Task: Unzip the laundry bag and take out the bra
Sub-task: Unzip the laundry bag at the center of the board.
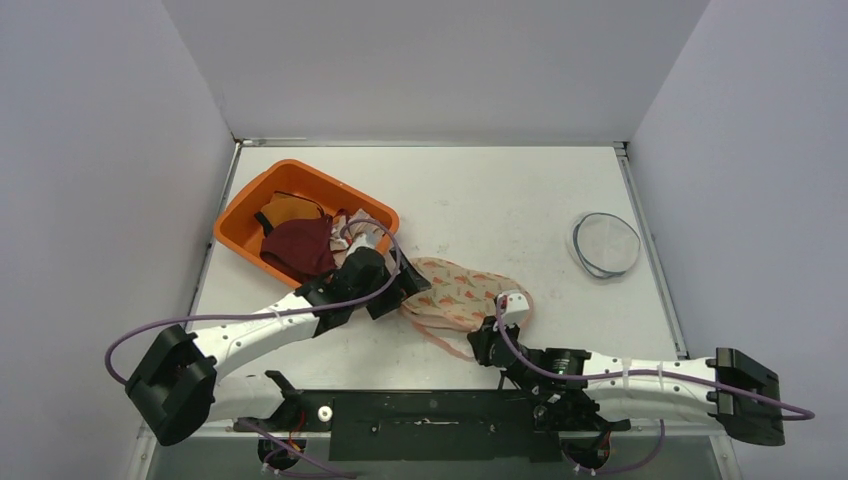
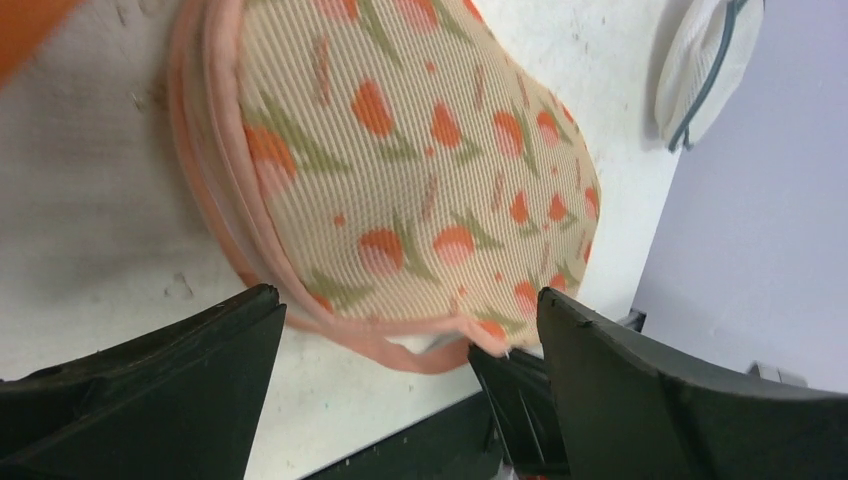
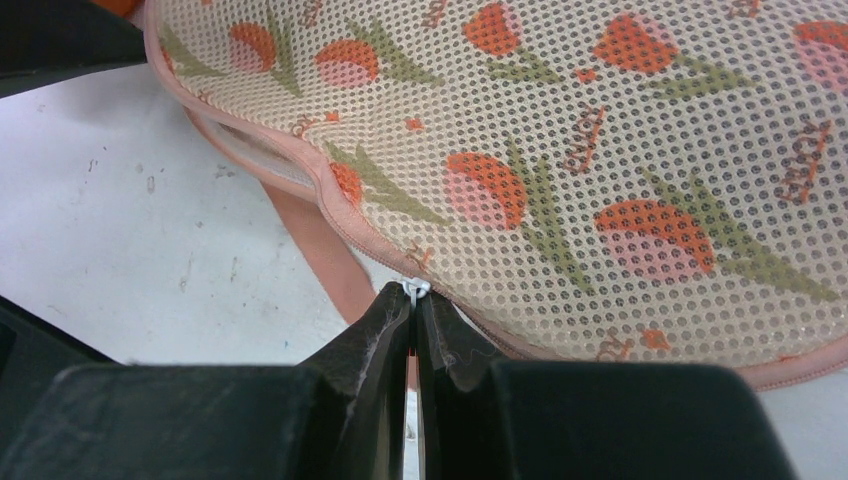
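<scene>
The laundry bag (image 1: 455,293) lies mid-table: beige mesh with orange tulips and pink trim. My right gripper (image 3: 413,300) is at its near edge, shut on the small silver zipper pull (image 3: 415,288); from above it shows at the bag's front right (image 1: 490,332). My left gripper (image 2: 405,300) hangs open over the bag's left end (image 2: 420,160), its black fingers (image 2: 200,370) wide apart and holding nothing; in the top view it sits at the bag's left edge (image 1: 410,290). A pink strap (image 3: 325,250) trails under the bag. The bra is hidden.
An orange bin (image 1: 250,195) with maroon and mustard clothes (image 1: 300,245) stands at the back left, just behind my left arm. A round white mesh pouch with a dark rim (image 1: 605,243) lies at the right.
</scene>
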Controlling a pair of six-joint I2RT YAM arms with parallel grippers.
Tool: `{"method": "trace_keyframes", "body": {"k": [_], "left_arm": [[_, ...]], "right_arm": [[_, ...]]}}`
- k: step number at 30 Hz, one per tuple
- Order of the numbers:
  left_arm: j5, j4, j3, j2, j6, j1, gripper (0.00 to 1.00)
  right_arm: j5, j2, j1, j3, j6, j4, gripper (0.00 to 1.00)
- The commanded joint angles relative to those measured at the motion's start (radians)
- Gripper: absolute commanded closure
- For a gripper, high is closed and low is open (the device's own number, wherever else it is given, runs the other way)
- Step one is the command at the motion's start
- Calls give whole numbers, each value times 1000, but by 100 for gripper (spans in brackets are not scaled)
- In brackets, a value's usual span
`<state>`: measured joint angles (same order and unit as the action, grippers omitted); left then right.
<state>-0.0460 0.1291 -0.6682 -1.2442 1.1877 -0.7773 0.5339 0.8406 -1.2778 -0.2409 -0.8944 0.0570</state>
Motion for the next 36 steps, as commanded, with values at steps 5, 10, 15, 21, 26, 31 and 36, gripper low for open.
{"method": "trace_keyframes", "body": {"k": [5, 10, 15, 21, 26, 31, 36], "left_arm": [[-5, -2, -6, 74, 77, -179, 4], [-34, -33, -34, 6, 124, -255, 4], [-51, -115, 17, -32, 185, -256, 4], [-89, -138, -9, -104, 206, -230, 3], [-68, -178, -9, -156, 216, -195, 17], [-71, -195, -5, -169, 214, -181, 50], [-67, -194, -9, -171, 205, -159, 83]], "right_arm": [[-54, 126, -6, -52, 98, -205, 95], [-93, 187, -6, -89, 167, -282, 95], [-134, 201, -5, -86, 201, -374, 95], [-168, 205, -8, -87, 224, -430, 95], [-158, 184, -9, -82, 219, -397, 95], [-144, 144, -10, -75, 199, -340, 95], [-131, 97, -12, -75, 178, -270, 95]]}}
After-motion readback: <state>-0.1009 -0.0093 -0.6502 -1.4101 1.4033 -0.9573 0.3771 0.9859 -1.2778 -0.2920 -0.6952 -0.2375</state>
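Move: The spot to grip is on the bag's pink zip edge just left of the slider: about 9 cm right of the left fingers, 6 cm back and 5 cm lower. From the right fingers it is some 4 cm left and 2 cm ahead. The slider, still held there, is about 13 cm right of the left hand, 8 cm back and 5 cm down. The orange box's middle is roughly 21 cm left of the left hand, 13 cm ahead and 4 cm below. Swing the open left gripper right and back about 7 cm, then bring it down and a little forward onto the pink zip edge beside the slider, and close the fingers most of the way over the edge. Meanwhile keep the right pinch on the slider and carry it about 6 cm left towards the left gripper, dipping first and then rising, while turning it counter-clockwise. ##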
